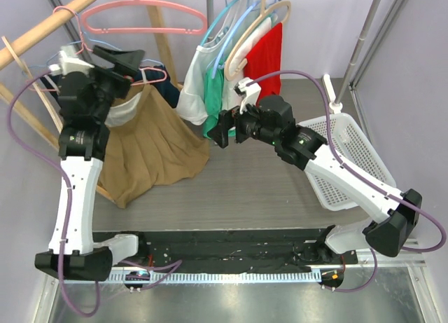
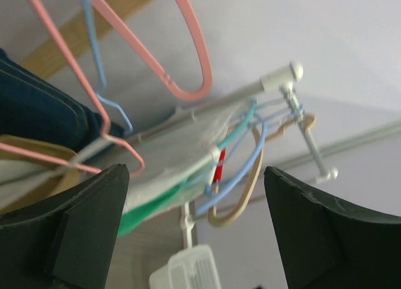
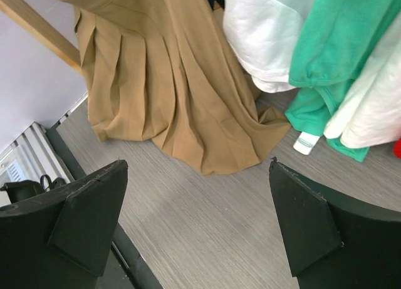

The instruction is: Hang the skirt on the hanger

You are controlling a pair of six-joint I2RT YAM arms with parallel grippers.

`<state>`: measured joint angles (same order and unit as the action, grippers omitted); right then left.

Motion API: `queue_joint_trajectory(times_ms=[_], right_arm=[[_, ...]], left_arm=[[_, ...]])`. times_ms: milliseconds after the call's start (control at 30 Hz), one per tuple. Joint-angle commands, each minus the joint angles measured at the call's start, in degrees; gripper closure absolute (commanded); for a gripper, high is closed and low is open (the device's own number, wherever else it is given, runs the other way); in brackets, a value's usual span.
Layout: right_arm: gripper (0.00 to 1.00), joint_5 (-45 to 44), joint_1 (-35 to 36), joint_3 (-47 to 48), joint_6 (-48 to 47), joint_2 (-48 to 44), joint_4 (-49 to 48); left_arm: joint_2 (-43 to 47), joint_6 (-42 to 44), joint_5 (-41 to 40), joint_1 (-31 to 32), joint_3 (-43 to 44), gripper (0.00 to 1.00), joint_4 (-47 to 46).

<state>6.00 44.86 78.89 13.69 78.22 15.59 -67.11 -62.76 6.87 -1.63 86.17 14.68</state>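
Note:
The tan pleated skirt (image 1: 150,137) hangs at the left with its top up by a thin pink hanger (image 1: 155,75), and its hem pools on the table. I cannot tell how it is attached. My left gripper (image 1: 128,65) is raised beside that hanger, open and empty. In the left wrist view the gripper (image 2: 197,232) is open, with pink hanger wire (image 2: 119,138) and a tan strip of skirt (image 2: 28,150) at the left. My right gripper (image 1: 220,130) is open and empty to the right of the skirt. In the right wrist view the gripper (image 3: 197,226) hovers over the table in front of the skirt hem (image 3: 188,107).
A large pink hanger (image 1: 143,18) hangs on the wooden rail (image 1: 49,22). White, green and red garments (image 1: 217,85) hang on a metal rack behind my right gripper. A white basket (image 1: 350,162) lies at the right. Dark jeans (image 2: 37,113) hang by the skirt.

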Motion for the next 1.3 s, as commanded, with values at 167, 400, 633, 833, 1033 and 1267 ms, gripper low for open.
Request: queue_joint_trajectory(times_ms=[167, 400, 633, 833, 1033, 1267], right_arm=[[0.0, -9.5, -2.76, -1.81, 3.88, -6.14, -1.53], [0.0, -16.02, -8.99, -6.55, 7.92, -12.55, 2.06], [0.0, -18.04, -12.6, -13.4, 9.24, -16.86, 6.55], [0.0, -18.48, -13.75, -16.92, 10.03, -19.15, 8.75], [0.0, -18.57, -14.1, -20.09, 11.0, -19.42, 9.1], [0.0, -19.89, -14.36, -22.9, 11.79, -20.12, 8.57]], left_arm=[[-0.74, 19.67, -9.94, 22.97, 1.28, 0.07, 11.14], [-1.88, 30.83, -20.38, 37.02, 0.23, 0.06, 20.1], [1.36, 30.78, -33.58, 46.1, -9.08, 0.06, 25.57], [6.81, 27.35, -36.14, 46.89, -16.72, 0.05, 24.87], [8.58, 26.11, -38.95, 46.81, -19.81, 0.05, 26.72], [8.58, 23.74, -39.75, 46.89, -22.71, 0.04, 27.42]])
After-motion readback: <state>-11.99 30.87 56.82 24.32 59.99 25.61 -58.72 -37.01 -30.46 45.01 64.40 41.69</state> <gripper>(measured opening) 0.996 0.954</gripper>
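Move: The pink hanger carrying the brown skirt already hangs free of the left hand, about 6 cm ahead, 7 cm left and 5 cm lower; the skirt's middle is roughly 3 cm back, 3 cm left and 27 cm down. The spare pink hanger is some 15 cm ahead and 2 cm right, about level in height. The empty basket lies about 43 cm right of the right hand, 2 cm ahead and 28 cm down. Already open, the left hand withdraws from the hung pink hanger, swinging right and back and then dropping steeply over the table, about 24 cm down and 12 cm back in all, with a late swing back to the left as the wrist rolls its left side up some 50 degrees and the fingers tip downward. The right hand, open and empty, travels about 17 cm right towards the basket, turning clockwise and then sinking. ##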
